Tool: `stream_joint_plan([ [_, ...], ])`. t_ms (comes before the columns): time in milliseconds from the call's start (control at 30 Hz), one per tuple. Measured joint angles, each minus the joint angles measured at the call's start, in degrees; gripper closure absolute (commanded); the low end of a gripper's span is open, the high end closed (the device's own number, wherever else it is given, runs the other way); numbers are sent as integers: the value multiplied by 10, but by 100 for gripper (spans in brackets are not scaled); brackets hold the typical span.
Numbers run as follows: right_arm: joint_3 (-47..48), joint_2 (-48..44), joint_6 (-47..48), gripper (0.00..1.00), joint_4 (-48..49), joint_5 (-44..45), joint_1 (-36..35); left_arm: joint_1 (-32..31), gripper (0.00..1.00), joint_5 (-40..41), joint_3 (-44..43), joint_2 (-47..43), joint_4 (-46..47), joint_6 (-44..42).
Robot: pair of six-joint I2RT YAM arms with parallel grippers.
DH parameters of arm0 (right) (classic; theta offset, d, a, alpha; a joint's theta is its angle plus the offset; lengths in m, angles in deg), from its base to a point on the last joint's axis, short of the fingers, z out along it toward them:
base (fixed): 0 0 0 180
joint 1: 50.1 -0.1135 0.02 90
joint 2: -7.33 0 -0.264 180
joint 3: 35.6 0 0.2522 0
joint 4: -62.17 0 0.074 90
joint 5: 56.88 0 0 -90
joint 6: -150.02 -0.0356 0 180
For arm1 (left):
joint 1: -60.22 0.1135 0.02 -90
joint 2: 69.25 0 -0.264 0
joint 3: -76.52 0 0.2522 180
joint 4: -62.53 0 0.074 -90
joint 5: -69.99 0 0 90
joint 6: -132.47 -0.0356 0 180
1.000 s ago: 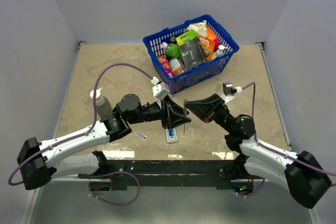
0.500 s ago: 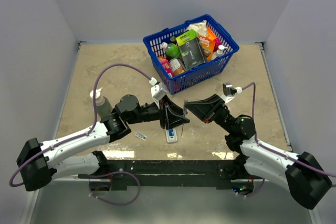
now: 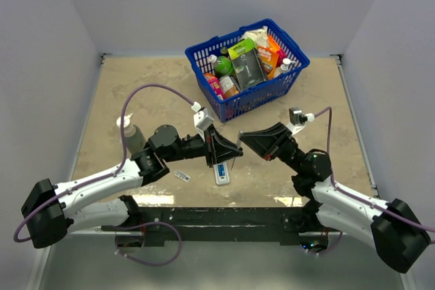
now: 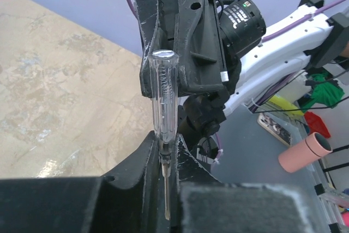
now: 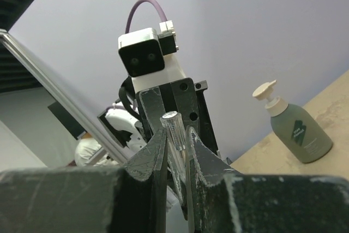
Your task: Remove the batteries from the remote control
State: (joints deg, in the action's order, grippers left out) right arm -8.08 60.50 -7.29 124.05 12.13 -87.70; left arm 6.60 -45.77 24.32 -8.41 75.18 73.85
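Note:
The white remote control (image 3: pixel 221 174) lies on the table below both grippers, with a blue battery (image 3: pixel 221 169) in its recess. A flat white battery (image 3: pixel 181 176) cover lies loose on the table to its left. A screwdriver with a clear handle (image 4: pixel 163 96) hangs above the remote between the two grippers. My left gripper (image 4: pixel 165 141) is shut on its metal shaft. My right gripper (image 5: pixel 175 135) faces it and is shut on the clear handle (image 5: pixel 175 129). In the top view the left gripper (image 3: pixel 230 151) and right gripper (image 3: pixel 245 140) nearly meet.
A blue basket (image 3: pixel 258 96) full of groceries stands at the back, just beyond the grippers. A grey-green pump bottle (image 3: pixel 130 134) stands left of the left arm and also shows in the right wrist view as the bottle (image 5: pixel 297 129).
My left gripper has closed on the screwdriver's shaft after standing partly open. The left arm has shifted slightly toward the near side. The right arm has stayed put.

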Motion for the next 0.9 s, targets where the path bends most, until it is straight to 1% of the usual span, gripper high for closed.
stream_joint_plan([
  [100, 0, -20, 14, 82, -10, -5, -1, 0, 100, -6, 0, -3, 5, 0],
  [133, 3, -30, 20, 71, -23, -7, -2, 0, 100, -8, 0, -6, 5, -2],
  [167, 8, -40, 28, 66, -43, -9, -3, 0, 100, -9, 0, -8, 3, -5],
  [200, 21, -59, 38, 61, -87, -10, -3, -1, 100, -4, 0, -12, -2, -12],
  [233, 34, -71, 49, 53, -120, -6, -3, 0, 100, 2, 0, -16, -12, -20],
  [267, 63, -89, 68, 46, -191, 3, -3, 1, 100, 16, 0, -22, -27, -31],
  [333, 135, -109, 114, 37, -320, 27, -3, 3, 100, 45, 0, -31, -60, -56],
  [367, 176, -112, 140, 36, -384, 42, -3, 3, 100, 62, 0, -36, -79, -70],
  [467, 280, -104, 207, 35, -537, 82, -3, 4, 100, 112, 0, -47, -132, -113],
  [567, 349, -80, 254, 36, -649, 98, -2, 4, 100, 151, -1, -52, -175, -146],
  [733, 411, 0, 295, 38, -761, 70, -2, 4, 100, 200, -15, -52, -232, -189],
  [900, 418, 64, 314, 39, -838, 38, -2, 4, 100, 219, -18, -52, -253, -206],
])
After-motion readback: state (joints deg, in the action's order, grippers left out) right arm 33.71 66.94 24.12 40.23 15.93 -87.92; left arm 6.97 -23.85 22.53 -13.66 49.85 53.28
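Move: Both hands hold the screwdriver at the start, the left gripping around the bottom of its clear handle. From the left hand the remote control lies some 8 cm ahead, 4 cm to the left and 28 cm below; the battery cover is about 12 cm farther left of the remote and 2 cm nearer, and the soap bottle stands about 14 cm ahead, 31 cm left of the hand. From the right hand the remote is about 7 cm ahead, 5 cm left and 32 cm down. Forward and upward by about 7 cm, the right hand opens wide, lets go of the screwdriver and comes off it, then swings left and sinks about 11 cm towards the remote, its upward-pointing fingers rolling down past level. The left keeps the screwdriver pinched and carries it down, forward and left, some 6 cm each way, fingers tipping down and swinging forward. ##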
